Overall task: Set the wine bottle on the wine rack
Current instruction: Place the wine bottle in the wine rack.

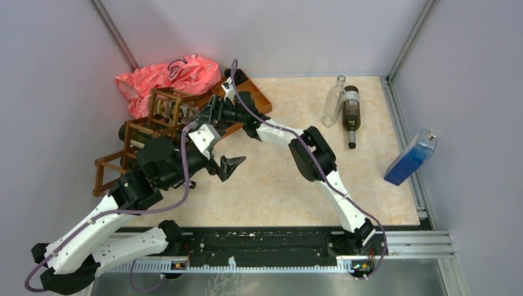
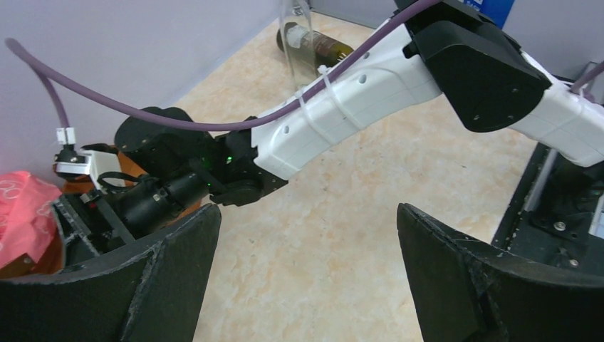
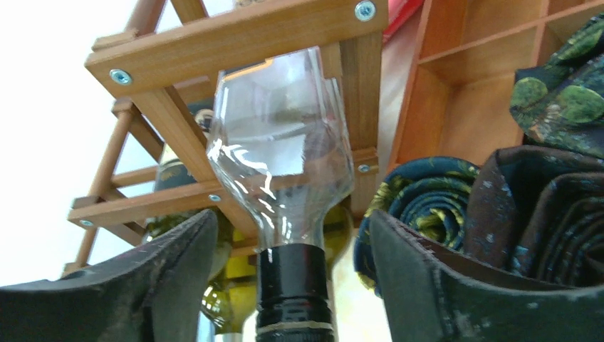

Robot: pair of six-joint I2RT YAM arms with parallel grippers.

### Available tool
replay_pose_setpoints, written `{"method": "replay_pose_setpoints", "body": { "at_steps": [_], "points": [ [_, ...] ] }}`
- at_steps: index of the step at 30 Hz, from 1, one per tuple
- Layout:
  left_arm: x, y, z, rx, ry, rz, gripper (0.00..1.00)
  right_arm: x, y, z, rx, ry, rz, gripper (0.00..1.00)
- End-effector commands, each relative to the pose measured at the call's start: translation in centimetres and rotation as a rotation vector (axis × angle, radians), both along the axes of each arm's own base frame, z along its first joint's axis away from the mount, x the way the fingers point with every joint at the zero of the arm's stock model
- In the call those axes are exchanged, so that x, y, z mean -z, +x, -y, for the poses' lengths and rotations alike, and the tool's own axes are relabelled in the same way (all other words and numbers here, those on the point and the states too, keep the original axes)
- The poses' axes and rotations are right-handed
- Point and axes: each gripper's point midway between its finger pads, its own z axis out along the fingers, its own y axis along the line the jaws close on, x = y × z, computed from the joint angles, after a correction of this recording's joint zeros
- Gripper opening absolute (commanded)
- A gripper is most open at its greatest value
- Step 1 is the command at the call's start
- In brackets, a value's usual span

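The wine bottle (image 3: 281, 153) is clear glass with a black foil neck, and its body lies inside a cell of the wine rack (image 3: 235, 35). My right gripper (image 3: 292, 249) is open around the neck, with a gap between each finger and the foil. From above, the right gripper (image 1: 213, 114) reaches into the dark brown wine rack (image 1: 139, 132) at the left. My left gripper (image 1: 228, 165) hangs open over bare table just right of the rack, and its fingers (image 2: 178, 271) hold nothing.
A greenish bottle (image 3: 235, 285) lies lower in the rack. An orange-brown tray (image 3: 456, 92) with rolled ties (image 3: 427, 199) sits right beside it. On the table's far right lie a clear bottle (image 1: 333, 102), a dark bottle (image 1: 351, 111) and a blue box (image 1: 410, 157). A pink bag (image 1: 169, 77) lies behind the rack.
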Motion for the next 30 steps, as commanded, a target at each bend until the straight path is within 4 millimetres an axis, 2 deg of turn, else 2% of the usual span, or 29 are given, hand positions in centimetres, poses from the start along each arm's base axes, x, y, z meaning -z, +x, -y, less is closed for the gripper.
{"method": "replay_pose_setpoints", "body": {
  "at_steps": [1, 3, 4, 9, 12, 15, 16, 21, 23, 26, 30],
  "points": [
    [-0.9, -1.4, 0.9, 0.072, -0.085, -0.032, 0.99, -5.6, -0.3, 0.5, 0.006, 0.015, 0.128, 0.84],
    [-1.1, -1.8, 1.0, 0.087, -0.105, -0.048, 0.99, -5.5, -0.6, 1.4, 0.015, -0.009, 0.139, 0.97],
    [-1.3, -2.0, 1.0, 0.095, -0.119, -0.055, 0.99, -5.7, -0.7, 2.0, 0.019, -0.019, 0.149, 0.98],
    [-3.3, -3.6, 1.1, 0.164, -0.212, -0.046, 0.99, -6.4, -2.7, 5.1, 0.006, -0.05, 0.203, 0.98],
    [-4.1, -4.3, 1.4, 0.196, -0.265, -0.062, 0.99, -7.8, -4.9, 6.9, -0.026, -0.047, 0.252, 0.98],
    [-4.5, -4.9, 1.7, 0.229, -0.305, -0.072, 0.99, -7.9, -7.4, 8.8, -0.055, -0.057, 0.277, 0.99],
    [-4.6, -5.1, 1.8, 0.241, -0.319, -0.076, 0.99, -6.7, -8.3, 9.6, -0.063, -0.083, 0.268, 0.98],
    [-4.3, -5.4, 2.3, 0.265, -0.395, -0.111, 0.99, -4.0, -12.1, 14.0, -0.064, -0.205, 0.292, 0.98],
    [-3.8, -5.3, 2.6, 0.269, -0.411, -0.128, 0.99, -3.0, -13.0, 16.1, -0.036, -0.269, 0.316, 0.98],
    [-3.1, -4.9, 3.3, 0.269, -0.425, -0.145, 0.99, -2.5, -14.1, 18.6, 0.01, -0.335, 0.335, 0.98],
    [-2.2, -4.7, 4.3, 0.288, -0.427, -0.177, 0.99, -2.8, -14.4, 21.8, 0.103, -0.414, 0.363, 0.99]
  ]
}}
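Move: The clear bottle already lies in the upper part of the wine rack, its dark neck between the right fingers; its middle is about 9 cm to that hand's left and 3 cm ahead, level with it. The rack's middle is some 26 cm left and 7 cm back. Below, the rolled cloths lie about 9 cm ahead with no sideways offset, and the tray's middle 16 cm ahead and 4 cm right. From the left hand the bottle is roughly 23 cm ahead, 17 cm left and 20 cm lower. The clear bottle's neck is left behind as the right fingers finish opening and the hand backs off to the right and back, about 25 cm, away from the rack over the open table; it dips, rises above its starting height, then sinks level again, fingertips tilting down some 20 degrees. The empty left hand, still wide open, draws back and right about 5 cm, rising and sinking on the way and rolling. ##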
